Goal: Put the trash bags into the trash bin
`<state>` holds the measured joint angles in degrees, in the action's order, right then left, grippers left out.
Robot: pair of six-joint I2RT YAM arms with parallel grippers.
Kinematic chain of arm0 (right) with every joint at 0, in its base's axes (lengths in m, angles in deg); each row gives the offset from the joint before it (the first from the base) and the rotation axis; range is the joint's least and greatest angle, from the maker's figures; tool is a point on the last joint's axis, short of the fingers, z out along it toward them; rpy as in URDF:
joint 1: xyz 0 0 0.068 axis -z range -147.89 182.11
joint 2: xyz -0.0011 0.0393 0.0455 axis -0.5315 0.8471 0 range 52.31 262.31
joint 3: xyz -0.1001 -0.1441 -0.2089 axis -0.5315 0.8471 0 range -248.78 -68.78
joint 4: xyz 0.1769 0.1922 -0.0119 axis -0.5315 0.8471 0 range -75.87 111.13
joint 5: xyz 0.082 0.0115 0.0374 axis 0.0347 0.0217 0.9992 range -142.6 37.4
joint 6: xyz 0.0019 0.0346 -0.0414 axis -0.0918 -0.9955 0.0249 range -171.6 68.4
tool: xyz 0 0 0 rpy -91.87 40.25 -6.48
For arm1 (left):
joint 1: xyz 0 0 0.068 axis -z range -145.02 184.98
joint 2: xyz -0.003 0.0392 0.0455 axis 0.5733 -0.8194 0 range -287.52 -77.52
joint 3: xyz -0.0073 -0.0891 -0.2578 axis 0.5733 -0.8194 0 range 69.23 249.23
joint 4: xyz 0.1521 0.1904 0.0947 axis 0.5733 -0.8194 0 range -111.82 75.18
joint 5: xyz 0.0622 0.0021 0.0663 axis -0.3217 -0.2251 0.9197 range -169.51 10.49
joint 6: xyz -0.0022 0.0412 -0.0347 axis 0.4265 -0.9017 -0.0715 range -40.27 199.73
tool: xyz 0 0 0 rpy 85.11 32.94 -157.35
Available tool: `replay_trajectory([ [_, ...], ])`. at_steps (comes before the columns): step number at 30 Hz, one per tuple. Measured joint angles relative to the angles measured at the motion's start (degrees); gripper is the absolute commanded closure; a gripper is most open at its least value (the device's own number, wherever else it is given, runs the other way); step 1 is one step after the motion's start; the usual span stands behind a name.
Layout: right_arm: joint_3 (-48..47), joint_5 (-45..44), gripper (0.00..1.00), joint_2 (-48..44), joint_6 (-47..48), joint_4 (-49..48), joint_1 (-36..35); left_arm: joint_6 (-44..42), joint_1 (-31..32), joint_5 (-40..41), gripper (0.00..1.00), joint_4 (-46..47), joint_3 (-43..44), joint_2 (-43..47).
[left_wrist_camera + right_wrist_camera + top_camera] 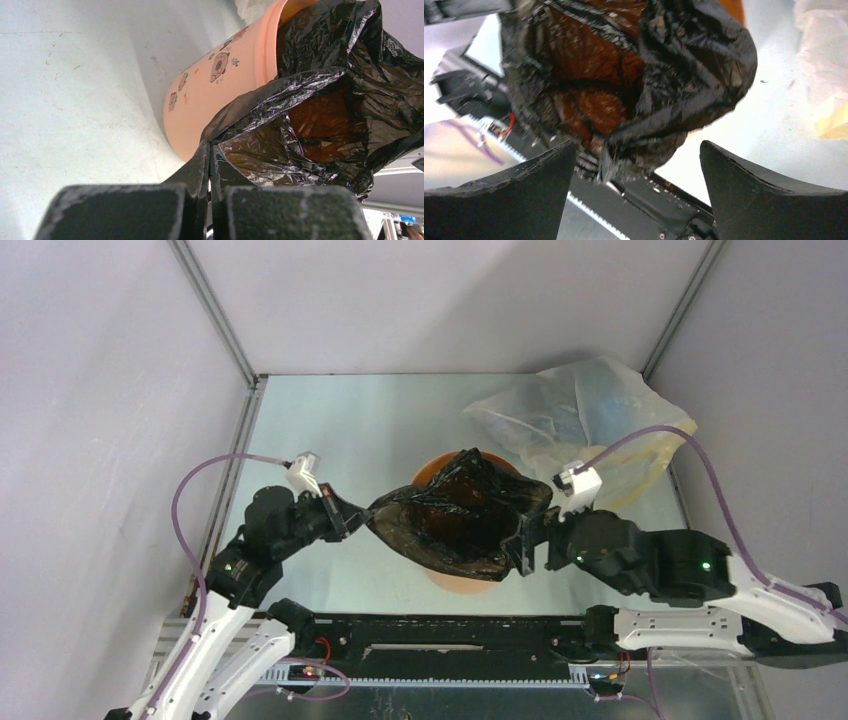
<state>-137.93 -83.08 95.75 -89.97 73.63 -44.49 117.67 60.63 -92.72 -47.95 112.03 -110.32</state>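
Observation:
The orange trash bin point(462, 586) stands at the table's middle, and the crinkly black trash bag point(460, 520) is spread open over its mouth. The orange shows through the thin plastic. My left gripper point(352, 523) is shut on the bag's left edge. In the left wrist view its tips point(210, 150) pinch the black film point(325, 100) beside the bin's wall point(220, 90). My right gripper point(525, 540) is at the bag's right edge and open. In the right wrist view the wide-spread gripper point(638, 143) has the bag's lower fold point(634, 75) hanging just beyond it, ungripped.
A larger translucent yellowish plastic bag point(585, 425) lies at the back right, also seen in the right wrist view point(824, 60). Grey enclosure walls close in the table on three sides. A black rail point(420, 635) runs along the near edge between the arm bases.

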Motion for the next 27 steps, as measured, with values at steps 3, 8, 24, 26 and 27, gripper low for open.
replay_trajectory([
  [3, 0.07, -5.95, 0.15, 3.41, -2.29, 0.02, -0.96, 0.02, 0.0, 0.48, 1.0, 0.17, -0.13, 0.11],
  [8, 0.44, -11.37, 0.36, 6.47, -5.86, 2.21, -1.07, 0.02, 0.0, 0.94, 1.0, 0.9, -1.11, 0.72],
  [24, 11.65, -10.64, 0.67, 0.22, -12.04, 8.68, 1.66, 0.04, 0.0, 1.05, 1.0, 4.81, -5.7, -0.98],
  [26, 13.64, -9.49, 0.68, 0.28, -10.97, 7.02, 4.9, 0.07, 0.0, 1.01, 1.0, 6.34, -6.49, -2.64],
  [27, 15.15, -8.46, 0.68, 0.55, -10.12, 5.14, 6.73, 0.07, 0.0, 1.01, 1.0, 6.95, -6.67, -3.52],
])
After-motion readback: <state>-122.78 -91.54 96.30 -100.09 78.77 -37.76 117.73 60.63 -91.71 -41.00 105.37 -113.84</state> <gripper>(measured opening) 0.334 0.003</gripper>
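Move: The right hand, empty and wide open, has the black bag's loose right rim just off its fingertips, about 3 cm ahead, 1 cm left and 4 cm below. The bin's middle is roughly 10 cm ahead of it, 10 cm left and 17 cm down; the bag's left corner is 7 cm ahead, 31 cm left and 6 cm lower, still pinched by the left hand. From the left hand the bin's middle lies about 20 cm right, 4 cm ahead and 12 cm down. Mostly down, about 10 cm: the right hand first noses forward onto the bag's loose right rim, then draws some 5 cm to the right as it sinks, turning about 20 degrees clockwise with its left side dipping while the fingers narrow from wide open to a third around the rim. The left hand keeps its pinch on the left corner and lowers it about 4 cm, easing forward late. ##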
